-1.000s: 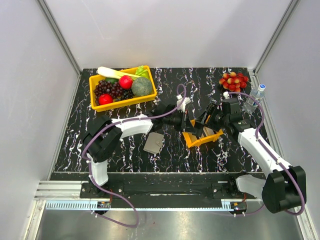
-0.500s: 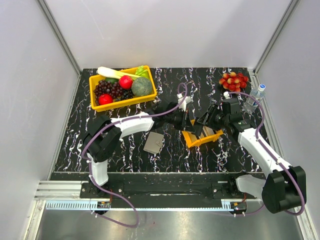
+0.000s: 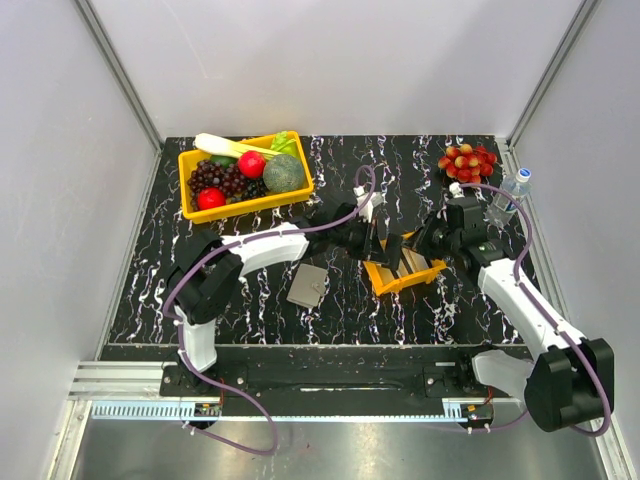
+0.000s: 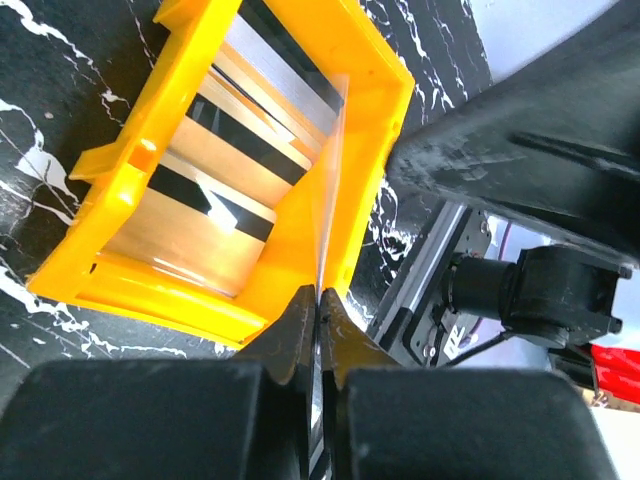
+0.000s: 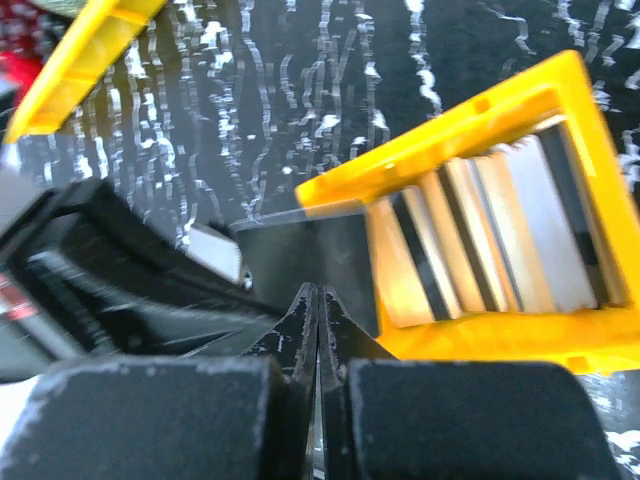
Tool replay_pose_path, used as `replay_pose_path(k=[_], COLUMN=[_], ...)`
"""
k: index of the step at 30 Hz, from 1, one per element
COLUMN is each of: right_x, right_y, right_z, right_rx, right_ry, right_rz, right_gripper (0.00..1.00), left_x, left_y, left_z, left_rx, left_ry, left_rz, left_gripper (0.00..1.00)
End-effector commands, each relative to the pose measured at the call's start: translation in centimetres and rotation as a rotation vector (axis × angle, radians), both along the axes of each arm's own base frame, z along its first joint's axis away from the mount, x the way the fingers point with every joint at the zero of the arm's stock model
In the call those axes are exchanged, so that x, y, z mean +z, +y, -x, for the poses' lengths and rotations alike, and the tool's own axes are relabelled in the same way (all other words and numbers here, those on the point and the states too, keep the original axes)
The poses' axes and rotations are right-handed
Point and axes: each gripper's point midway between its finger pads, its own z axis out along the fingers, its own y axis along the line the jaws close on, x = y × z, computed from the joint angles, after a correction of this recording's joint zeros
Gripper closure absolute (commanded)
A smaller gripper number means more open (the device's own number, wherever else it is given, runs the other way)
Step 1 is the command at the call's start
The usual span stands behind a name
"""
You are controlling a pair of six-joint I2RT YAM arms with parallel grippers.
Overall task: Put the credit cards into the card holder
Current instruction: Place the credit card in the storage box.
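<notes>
A small orange tray (image 3: 432, 268) holds several credit cards (image 4: 230, 160), silvery and tan with dark stripes, also in the right wrist view (image 5: 500, 230). My left gripper (image 4: 320, 305) is shut on one thin card (image 4: 335, 170), seen edge-on, standing over the tray's near wall. In the right wrist view this card (image 5: 300, 250) shows its dark face. My right gripper (image 5: 318, 292) is shut, its tips in front of that face; I see nothing between its fingers. In the top view the left gripper (image 3: 378, 245) and right gripper (image 3: 408, 250) meet over the tray. The taupe card holder (image 3: 307, 287) lies closed to the left.
A yellow bin (image 3: 240, 208) of fruit and vegetables stands at the back left. Red fruit (image 3: 468, 162) and a clear bottle (image 3: 508, 195) are at the back right. White walls enclose the black marbled table (image 3: 340, 320).
My right gripper's jaws have closed from wide open to shut beside the held card. My left gripper has stayed shut on the card, and the tray has not moved.
</notes>
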Motion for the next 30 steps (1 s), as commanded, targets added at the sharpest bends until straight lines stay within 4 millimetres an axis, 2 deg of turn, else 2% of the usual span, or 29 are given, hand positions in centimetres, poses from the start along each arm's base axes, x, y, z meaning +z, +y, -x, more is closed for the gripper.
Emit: replay_pose_path(k=[1,3,7,8,9,10,11,17,18,19,24,30], right_x=[4.9,4.7,4.2,4.0,3.6,3.4,2.9,0.1,-0.2,-0.4,-1.0,-1.2], right_y=[2.2,2.2,2.0,1.7,1.4,1.2,0.9,0.8,0.9,0.9,1.0,1.0], right_z=[-0.1,0.2,0.2,0.2,0.2,0.2,0.2,0.5,0.5,0.5,0.5,0.5], right_rx=[0.076,0.083,0.073,0.051,0.038,0.029,0.016,0.032,0.039,0.043,0.052,0.051], right_ry=[-0.141,-0.137,-0.125,-0.117,-0.107,-0.100,-0.084,0.007,0.013,0.017,0.028,0.029], right_rz=[-0.101,-0.098,-0.096,-0.085,-0.071,-0.062,-0.048,-0.003,-0.005,-0.004,0.002,-0.001], right_gripper=[1.00,1.00,1.00,0.93,0.69,0.50,0.45,0.39,0.39,0.39,0.39,0.38], left_x=[-0.5,-0.5,-0.4,-0.4,-0.6,-0.5,-0.8,-1.7,-1.9,-1.8,-1.0,0.2], left_y=[-0.4,-0.6,-0.8,-0.8,-0.8,-0.8,-0.7,-1.3,-1.5,-1.7,-1.9,-1.9], left_z=[-0.7,-0.8,-0.8,-0.9,-0.8,-0.9,-0.9,-0.6,-0.6,-0.4,0.3,1.2], left_rx=[0.029,0.028,0.024,0.028,0.026,0.024,0.024,-0.008,-0.015,-0.022,-0.046,-0.080], left_ry=[-0.027,-0.023,-0.020,-0.026,-0.029,-0.039,-0.043,-0.033,-0.031,-0.032,-0.044,-0.039], left_rz=[-0.031,-0.025,-0.011,-0.014,-0.024,-0.029,-0.041,-0.047,-0.049,-0.045,-0.020,0.019], left_gripper=[0.94,0.87,0.87,0.87,0.88,0.88,0.89,0.94,0.90,0.81,0.57,0.50])
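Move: The left hand already holds the dark card, whose middle lies about 3 cm to its right and 2 cm lower. The storage box they go to has its middle about 6 cm to the right, level front to back, 7 cm below; the grey pouch lies some 16 cm left and 4 cm nearer. From the shut right hand the card is about 2 cm left, 1 cm back and 1 cm below, the box middle 2 cm left, 2 cm back, 8 cm below. The left fingers keep their pinch on the card as the hand sinks towards the left end of the box, about 3 cm in all, then open about halfway late on and let it go, easing slightly back and right. The right hand rises nearly 3 cm, opens to over half, then comes down about 4 cm with its open fingers close over the card. ##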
